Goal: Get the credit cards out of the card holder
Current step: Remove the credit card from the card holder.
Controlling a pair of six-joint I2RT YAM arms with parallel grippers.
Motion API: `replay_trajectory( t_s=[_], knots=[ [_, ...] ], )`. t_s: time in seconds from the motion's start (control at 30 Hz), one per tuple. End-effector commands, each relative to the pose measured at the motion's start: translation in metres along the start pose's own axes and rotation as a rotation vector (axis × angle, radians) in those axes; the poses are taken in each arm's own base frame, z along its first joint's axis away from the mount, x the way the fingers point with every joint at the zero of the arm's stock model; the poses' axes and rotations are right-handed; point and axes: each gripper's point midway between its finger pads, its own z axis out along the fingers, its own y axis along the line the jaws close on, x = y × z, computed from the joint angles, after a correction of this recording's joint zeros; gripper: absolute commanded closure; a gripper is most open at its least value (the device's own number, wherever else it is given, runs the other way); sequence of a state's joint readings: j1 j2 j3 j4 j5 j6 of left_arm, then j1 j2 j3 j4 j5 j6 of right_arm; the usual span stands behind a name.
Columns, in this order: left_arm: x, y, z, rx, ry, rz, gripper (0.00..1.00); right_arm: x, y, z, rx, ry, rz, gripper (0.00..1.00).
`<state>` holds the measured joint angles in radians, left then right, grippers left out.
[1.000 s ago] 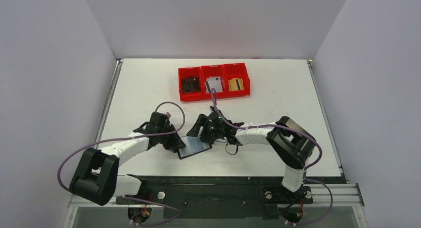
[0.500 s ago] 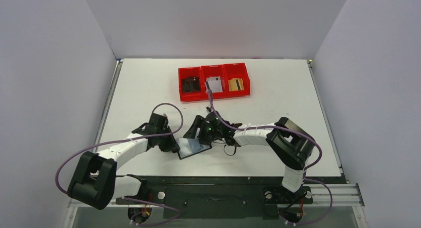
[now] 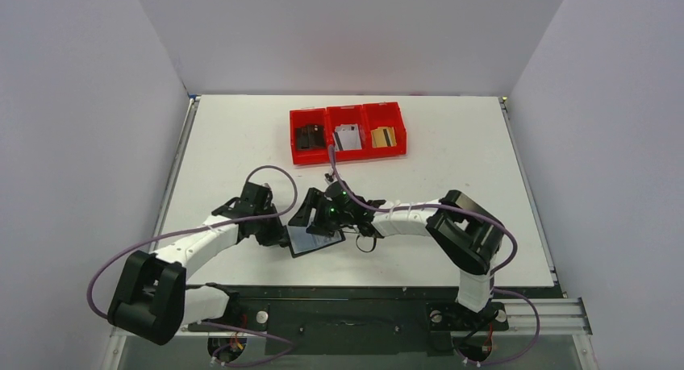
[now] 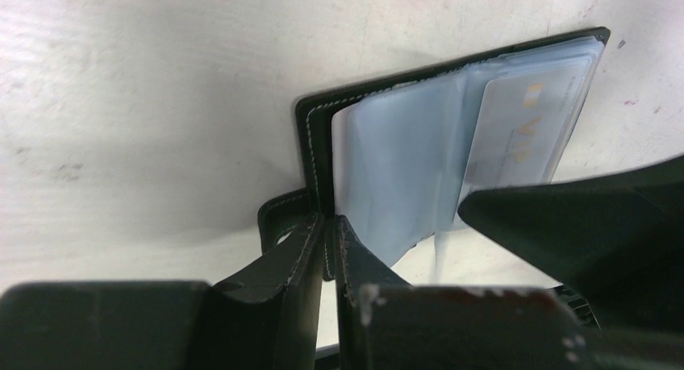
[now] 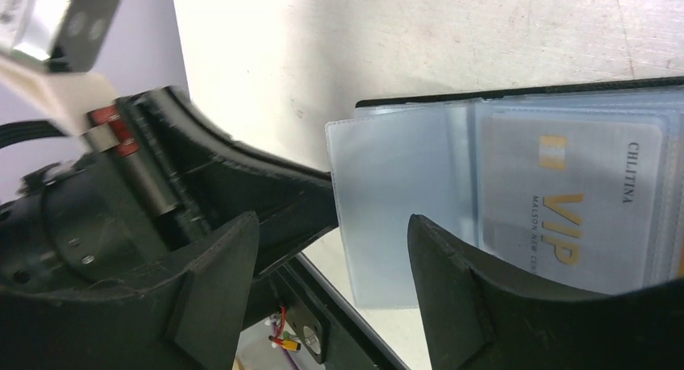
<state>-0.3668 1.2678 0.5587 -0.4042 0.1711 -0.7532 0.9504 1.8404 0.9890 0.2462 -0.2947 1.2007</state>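
The card holder [image 3: 316, 243] lies open on the table near the front, its clear sleeves facing up. My left gripper [image 4: 329, 225] is shut on the black cover edge at the holder's left side. A white-grey credit card [image 5: 565, 201] with gold "VIP" lettering sits inside a clear sleeve [image 5: 395, 209]. My right gripper [image 5: 335, 233] hovers open over the sleeves, one finger on each side of the loose sleeve's edge, gripping nothing. From above, the right gripper [image 3: 316, 221] covers the holder's far part and the left gripper [image 3: 282, 234] is at its left.
A red three-part bin [image 3: 348, 112] stands at the back of the table. It holds a black item [image 3: 309, 136], a white-grey card [image 3: 348, 137] and a gold card [image 3: 383, 136]. The table's front edge is just in front of the holder.
My right gripper has moved left and now sits further over the open holder. The left arm shifted slightly left and kept its hold on the cover.
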Motion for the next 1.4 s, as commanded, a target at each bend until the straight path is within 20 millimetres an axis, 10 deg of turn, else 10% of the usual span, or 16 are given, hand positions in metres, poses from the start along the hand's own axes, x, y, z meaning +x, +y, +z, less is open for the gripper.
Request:
replay_trajectory(
  t_s=[0.0,0.57,1.03,1.37],
  knots=[
    [-0.012,-0.003,-0.027,-0.021,-0.058,0.038,0.91,-0.004,0.016,0.008,-0.042,-0.011,-0.011,0.37],
    [-0.018,-0.028,-0.066,0.069,-0.108,0.044,0.91,0.002,-0.008,0.025,0.038,-0.007,-0.007,0.36],
    [-0.032,-0.071,-0.062,0.189,-0.071,0.062,0.91,-0.041,0.018,-0.032,0.008,-0.157,-0.032,0.36],
    [-0.013,-0.085,-0.02,0.148,-0.003,0.118,0.91,-0.044,-0.049,-0.065,0.258,-0.231,-0.07,0.43]
  ],
)
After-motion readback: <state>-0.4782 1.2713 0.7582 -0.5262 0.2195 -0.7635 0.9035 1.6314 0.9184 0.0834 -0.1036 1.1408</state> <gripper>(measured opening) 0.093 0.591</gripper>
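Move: The VIP card, still in its clear sleeve in the open holder, lies about 11 cm right and 4 cm ahead of the left hand, roughly 1 cm lower. The empty sleeve's middle is some 3 cm right and 2 cm ahead of that hand, the clasp strap about 2 cm to its left, level with it. From the right hand the card is around 7 cm right, 1 cm back and 6 cm down; the empty sleeve's middle is 1 cm left, 3 cm back. The empty sleeve's left edge comes free of the left fingers, which stay nearly shut as that hand rises about 7 cm, first easing back and left, then swinging forward and right over the sleeve towards the card's side, sinking slightly at the end. The right hand, kept wide open, dips about 3 cm over the holder, pauses low, then climbs and draws off to the right and forward, turning about 10 degrees clockwise. ##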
